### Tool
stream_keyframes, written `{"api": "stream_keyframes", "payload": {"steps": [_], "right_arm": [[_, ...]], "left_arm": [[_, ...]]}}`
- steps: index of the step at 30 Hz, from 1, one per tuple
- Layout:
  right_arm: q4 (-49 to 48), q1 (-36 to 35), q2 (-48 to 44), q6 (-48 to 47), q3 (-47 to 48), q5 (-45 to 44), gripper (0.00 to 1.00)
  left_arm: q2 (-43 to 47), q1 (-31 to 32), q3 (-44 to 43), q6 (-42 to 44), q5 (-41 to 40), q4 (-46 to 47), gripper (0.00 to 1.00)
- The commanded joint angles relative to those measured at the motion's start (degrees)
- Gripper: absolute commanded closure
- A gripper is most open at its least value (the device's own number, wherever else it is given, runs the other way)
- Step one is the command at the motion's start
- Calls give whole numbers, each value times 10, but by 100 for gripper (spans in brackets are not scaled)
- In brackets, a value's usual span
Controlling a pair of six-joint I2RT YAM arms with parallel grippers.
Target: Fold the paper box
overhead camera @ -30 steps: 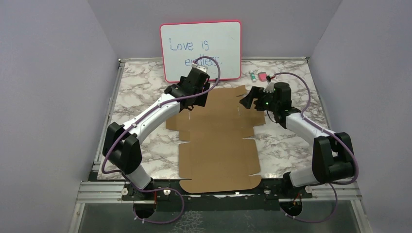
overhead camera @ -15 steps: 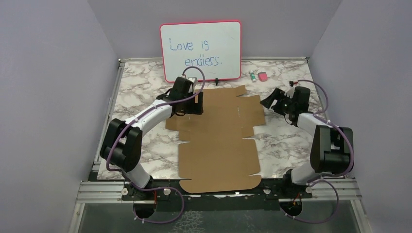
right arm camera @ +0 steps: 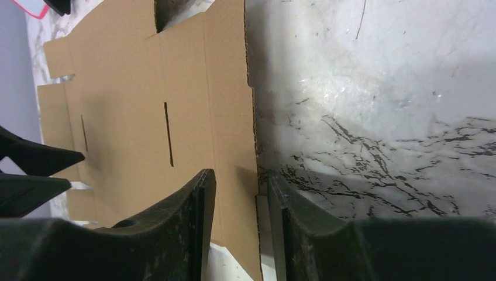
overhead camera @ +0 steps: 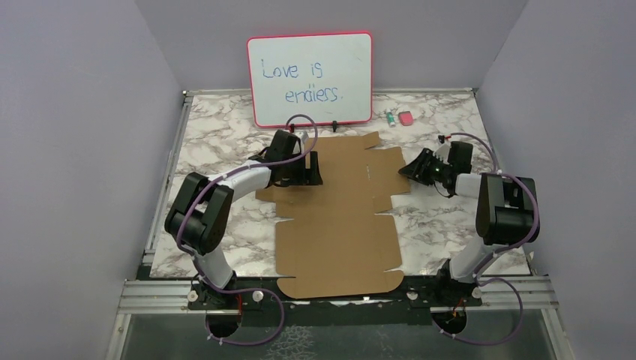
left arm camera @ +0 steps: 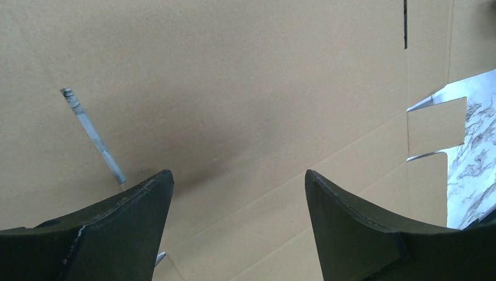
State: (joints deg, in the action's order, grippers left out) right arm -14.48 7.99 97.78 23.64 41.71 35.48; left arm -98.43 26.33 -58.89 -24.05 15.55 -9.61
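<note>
The paper box [overhead camera: 337, 217] is a flat brown die-cut sheet lying on the marble table, with slots and flaps showing. My left gripper [overhead camera: 307, 174] hovers low over its upper left part. In the left wrist view, that gripper [left arm camera: 238, 178] is open with only bare cardboard [left arm camera: 234, 88] beneath. My right gripper [overhead camera: 405, 171] is at the sheet's upper right flap. The right wrist view shows the jaws of that gripper [right arm camera: 241, 175] narrowed but apart. They straddle the cardboard's [right arm camera: 134, 76] right edge, one finger over the sheet and the other over marble.
A pink-framed whiteboard [overhead camera: 310, 77] stands at the back. A pink eraser [overhead camera: 406, 118] and a small green item [overhead camera: 390, 117] lie to its right. Grey walls enclose the marble table [overhead camera: 217, 135]. The left gripper's fingertips [right arm camera: 35, 170] show at the right wrist view's left edge.
The left gripper has come down from beside the whiteboard onto the sheet's upper left. The right gripper swung out to the right, then settled at the sheet's right edge, its jaws narrowing.
</note>
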Motion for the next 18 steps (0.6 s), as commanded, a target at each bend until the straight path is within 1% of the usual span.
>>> {"api": "stream_keyframes", "payload": {"steps": [1,5,6,7,10,14,18], "right_arm": [[-27,3,15,-8,3,39,63],[-17,2,5,-17,5,36,86],[-16,2,-2,-18,4,34,91],[-16,-1,-8,-18,3,31,93],[9,-18,-28,-31,6,0,94],[57,-47,-65,-56,19,-64,94],[112,-78,-112,-84,36,-149,94]], "left_arm": [[-17,1,26,-29,34,51,16],[-27,0,46,-43,46,73,16],[-28,0,50,-44,46,77,16],[-26,0,54,-45,45,78,16],[-23,0,67,-51,45,89,16],[-24,0,81,-58,47,93,16],[-25,0,96,-65,50,116,16]]}}
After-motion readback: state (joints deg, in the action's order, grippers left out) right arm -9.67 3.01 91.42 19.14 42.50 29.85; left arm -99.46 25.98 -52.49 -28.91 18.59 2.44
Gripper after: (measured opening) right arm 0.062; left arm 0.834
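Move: My right fingers already straddle the outer edge of the paper box's right flap, whose middle is about 2 cm ahead and 3 cm left of that hand, 1 cm lower. The right slit is roughly 2 cm ahead and 10 cm left, equally low. From my open left hand, the main panel's middle lies about 2 cm ahead, 6 cm right and 2 cm below; the left slit is some 4 cm ahead and 4 cm left, also 2 cm below. I shut my right fingers on the flap's outer edge almost in place, pinching it, then draw it up about 2.5 cm and 1.5 cm leftward over the panel. With my left fingers still wide open, I first sink about 1.5 cm onto the main panel and hold it down there, creeping 1 cm or so to the right. ##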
